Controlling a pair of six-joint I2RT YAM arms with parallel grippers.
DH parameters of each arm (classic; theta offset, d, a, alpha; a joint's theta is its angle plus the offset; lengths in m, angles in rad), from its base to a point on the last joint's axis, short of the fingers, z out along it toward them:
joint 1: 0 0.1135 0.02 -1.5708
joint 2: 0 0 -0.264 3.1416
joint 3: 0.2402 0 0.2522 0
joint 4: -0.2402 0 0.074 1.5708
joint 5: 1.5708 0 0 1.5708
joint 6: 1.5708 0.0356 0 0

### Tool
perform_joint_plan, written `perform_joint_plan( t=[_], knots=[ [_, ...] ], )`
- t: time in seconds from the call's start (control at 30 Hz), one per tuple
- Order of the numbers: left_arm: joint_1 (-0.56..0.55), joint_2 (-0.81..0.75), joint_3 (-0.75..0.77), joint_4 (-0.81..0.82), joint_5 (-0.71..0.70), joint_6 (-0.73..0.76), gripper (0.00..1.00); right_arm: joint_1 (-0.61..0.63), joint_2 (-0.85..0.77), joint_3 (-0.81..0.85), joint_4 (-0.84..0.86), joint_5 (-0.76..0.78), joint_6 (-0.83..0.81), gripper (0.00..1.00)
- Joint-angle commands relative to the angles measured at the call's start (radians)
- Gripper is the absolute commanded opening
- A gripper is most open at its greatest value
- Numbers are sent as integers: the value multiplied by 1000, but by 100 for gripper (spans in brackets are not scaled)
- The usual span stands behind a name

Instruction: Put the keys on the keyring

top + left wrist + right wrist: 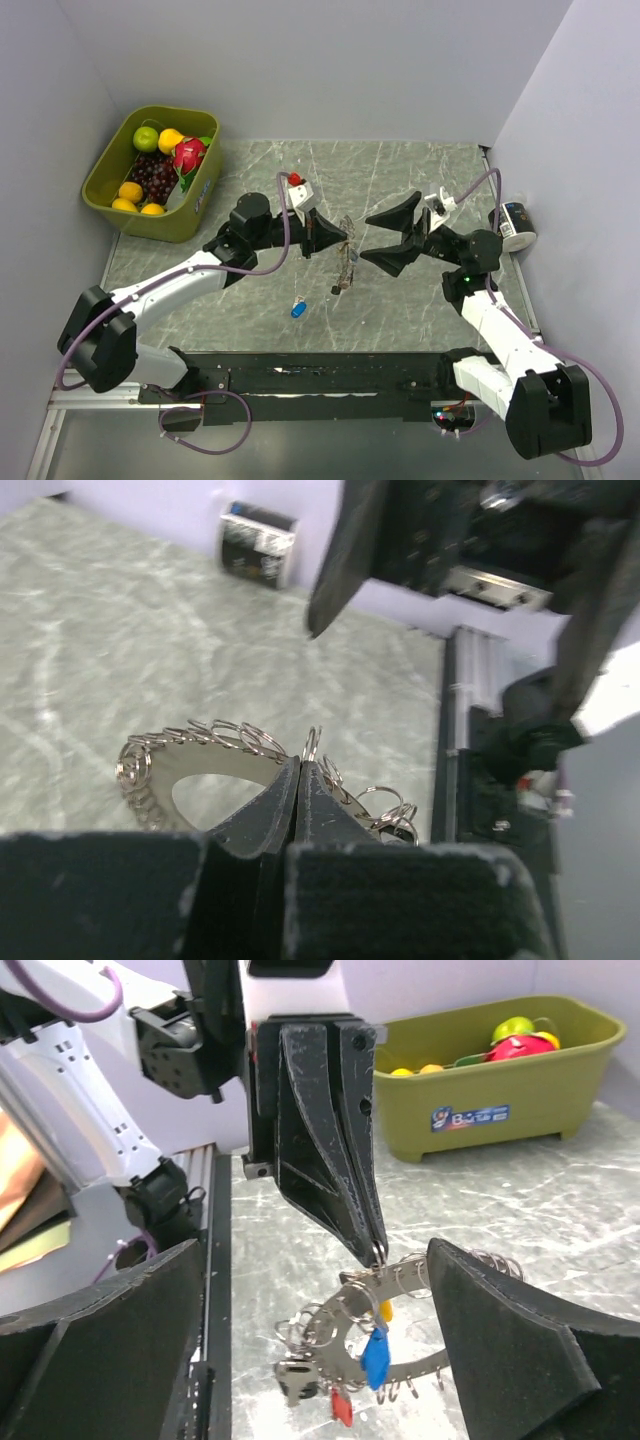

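Observation:
The keyring is a silvery crescent hung with several small wire rings, and it dangles above the table. My left gripper is shut on one small ring at the keyring's top. Blue, red and yellow keys hang from it, beside a grey key. In the left wrist view the shut jaws of the left gripper pinch the keyring. My right gripper stands open, its fingers to the right of the ring without touching it. Another blue key lies loose on the table.
An olive bin of fruit stands at the back left, also seen as the bin behind the left arm. A small black-and-white roll sits by the right wall. A black rail runs along the near edge.

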State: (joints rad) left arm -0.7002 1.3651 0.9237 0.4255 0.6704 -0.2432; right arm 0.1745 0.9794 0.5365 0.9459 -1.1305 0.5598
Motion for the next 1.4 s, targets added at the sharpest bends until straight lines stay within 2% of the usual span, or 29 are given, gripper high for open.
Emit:
perform_joint_plan(
  t=[0.0, 0.13, 0.23, 0.3, 0.43, 0.53, 0.67, 0.8, 1.0, 1.13, 1.23, 1.37],
  knots=[
    [-28, -57, 18, -63, -161, 128, 1, -7, -36, 22, -71, 49, -54, 100],
    [-62, -70, 18, -112, -293, 205, 1, -9, -35, 16, -69, 70, -44, 100],
    [-97, -83, 9, -128, -366, 276, 1, -12, -41, -15, -6, 118, 2, 100],
    [-128, -99, -2, -116, -469, 306, 1, -12, -50, -35, 2, 158, 17, 100],
    [-159, -127, -40, -73, -549, 338, 1, -17, -54, -29, -59, 235, 26, 100],
    [-186, -149, -72, -42, -595, 378, 1, -18, -36, 3, -133, 219, 28, 100],
    [-206, -192, -141, 34, -552, 462, 1, -23, 2, 54, -197, 169, 48, 100],
    [-209, -241, -218, 128, -473, 492, 1, -26, -21, 76, -312, 192, 19, 100],
    [-208, -274, -265, 157, -448, 495, 1, -26, -80, 72, -443, 284, -92, 100],
    [-208, -284, -293, 156, -410, 518, 1, -24, -68, 69, -463, 293, -72, 100],
    [-182, -267, -289, 134, -353, 489, 1, -26, -28, 103, -493, 246, -72, 100],
    [-81, -235, -283, 140, -240, 381, 1, -20, 5, 135, -551, 229, -77, 100]
  ],
)
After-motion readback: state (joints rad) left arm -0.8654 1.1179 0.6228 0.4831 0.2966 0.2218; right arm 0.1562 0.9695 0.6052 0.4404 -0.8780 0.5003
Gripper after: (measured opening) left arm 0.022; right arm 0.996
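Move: Between the two hands hangs the keyring, pinched at its top by the left fingers; its middle is about 5 cm left of the open right hand, level with it fore and aft, and 8 cm below. The blue key hanging on it is 4 cm left, 2 cm back and 12 cm below the right hand. From the left hand, the loose blue key on the table lies roughly 11 cm left, 4 cm back and 25 cm down. Keeping its pinch on the keyring, the left hand first dips and edges forward, then draws back and left towards the loose blue key, ending about 3 cm lower and 3 cm farther left while rolling some 25 degrees, forward side up. The empty right hand, still wide open, moves clear of the keyring, about 5 cm forward and nearly 4 cm down, rolling forward side down and swinging its fingers clockwise. ##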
